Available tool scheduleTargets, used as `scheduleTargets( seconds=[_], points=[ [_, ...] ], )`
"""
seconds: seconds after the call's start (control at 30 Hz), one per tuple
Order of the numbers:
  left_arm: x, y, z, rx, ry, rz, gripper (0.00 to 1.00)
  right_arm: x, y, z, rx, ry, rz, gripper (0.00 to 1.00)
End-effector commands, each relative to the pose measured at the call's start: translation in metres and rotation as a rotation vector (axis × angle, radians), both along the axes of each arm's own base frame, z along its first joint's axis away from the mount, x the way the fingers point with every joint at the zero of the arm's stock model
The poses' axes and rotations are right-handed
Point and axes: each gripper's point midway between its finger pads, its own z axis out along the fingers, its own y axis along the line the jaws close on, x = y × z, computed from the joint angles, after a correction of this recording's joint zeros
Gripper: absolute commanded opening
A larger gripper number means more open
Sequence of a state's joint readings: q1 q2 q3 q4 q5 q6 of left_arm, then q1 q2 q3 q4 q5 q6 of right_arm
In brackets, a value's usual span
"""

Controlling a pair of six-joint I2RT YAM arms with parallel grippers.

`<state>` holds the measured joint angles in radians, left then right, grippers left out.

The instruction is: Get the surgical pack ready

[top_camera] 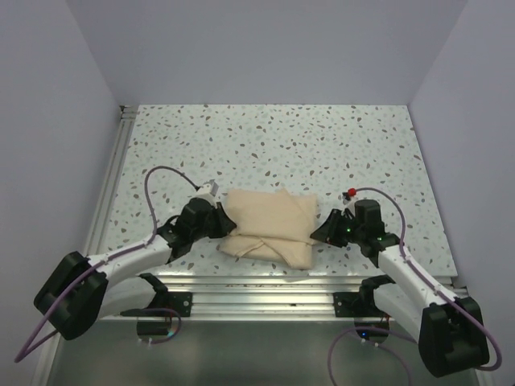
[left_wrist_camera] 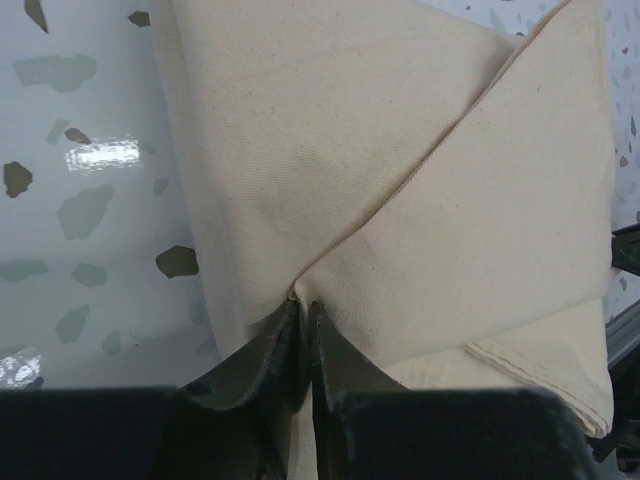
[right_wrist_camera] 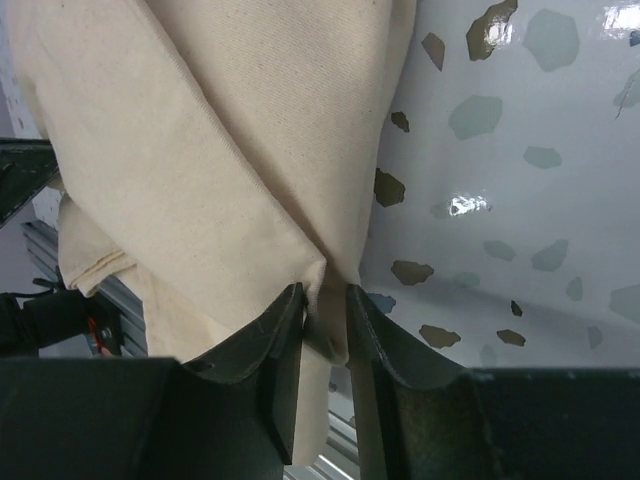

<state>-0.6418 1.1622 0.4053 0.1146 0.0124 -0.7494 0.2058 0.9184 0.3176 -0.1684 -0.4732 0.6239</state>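
Observation:
The surgical pack [top_camera: 269,225] is a tan cloth bundle folded like a pillow, lying near the table's front edge. Its overlapping flaps fill the left wrist view [left_wrist_camera: 400,150] and the right wrist view [right_wrist_camera: 200,150]. My left gripper [top_camera: 223,219] is at the bundle's left side. Its fingers stand almost together, pinching a cloth fold at their tips [left_wrist_camera: 303,305]. My right gripper [top_camera: 319,229] is at the bundle's right side, its jaws a little apart. A cloth corner sits loosely between them [right_wrist_camera: 325,295], touching the left finger [right_wrist_camera: 285,320]. What the cloth wraps is hidden.
The speckled white table [top_camera: 282,137] stretches behind and to both sides of the bundle. A ribbed metal rail [top_camera: 257,285] runs along the front edge just under the bundle. Plain walls close the left, right and back.

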Motion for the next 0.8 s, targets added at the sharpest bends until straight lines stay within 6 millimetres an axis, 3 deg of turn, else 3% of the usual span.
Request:
scheduleTargets(
  seconds=[0.0, 0.03, 0.2, 0.27, 0.47, 0.57, 0.77],
  points=[
    [-0.011, 0.055, -0.030, 0.198, 0.045, 0.155, 0.21, -0.003, -0.009, -0.004, -0.073, 0.005, -0.031, 0.30],
    [-0.009, 0.057, -0.017, 0.181, 0.010, 0.174, 0.31, -0.001, -0.011, 0.006, -0.087, -0.014, -0.037, 0.33],
    [-0.006, 0.066, 0.021, 0.162, -0.069, 0.209, 0.52, 0.005, -0.021, 0.027, -0.169, -0.082, -0.036, 0.55],
    [-0.005, 0.063, 0.036, 0.138, -0.099, 0.200, 0.54, 0.007, -0.021, 0.036, -0.181, -0.097, -0.023, 0.59],
    [-0.020, 0.061, 0.043, 0.171, -0.043, 0.133, 0.62, -0.001, -0.009, 0.049, -0.234, -0.096, 0.054, 0.63],
    [-0.032, 0.061, 0.035, 0.194, 0.020, 0.111, 0.62, -0.012, -0.001, 0.040, -0.253, -0.056, 0.094, 0.64],
    [-0.063, 0.039, 0.024, 0.111, 0.086, 0.042, 0.60, -0.033, 0.017, 0.027, -0.202, -0.030, 0.136, 0.64]
  ],
)
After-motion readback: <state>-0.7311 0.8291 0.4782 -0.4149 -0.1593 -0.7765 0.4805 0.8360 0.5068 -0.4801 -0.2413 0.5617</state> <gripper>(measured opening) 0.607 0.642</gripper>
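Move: The cloth's near-left corner, next in line for the left hand, lies about 6 cm back and 4 cm to its left, a couple of centimetres lower. From the right hand the near-right corner lies some 8 cm back, about level left to right and 2 cm lower. The folded bundle's middle is about 11 cm right and 4 cm ahead of the left hand, and 12 cm left and 6 cm ahead of the right. The corners of the folded-over cloth come free as both grippers open wide. The left hand lifts some 3 cm while swinging about 6 cm outward to the left, then draws back nearly 5 cm over the near-left corner. The right hand rises over 4 cm, veering slightly right, then comes back and leftward about 3 cm towards the near-right corner, sinking a little and rolling some 10 degrees. ##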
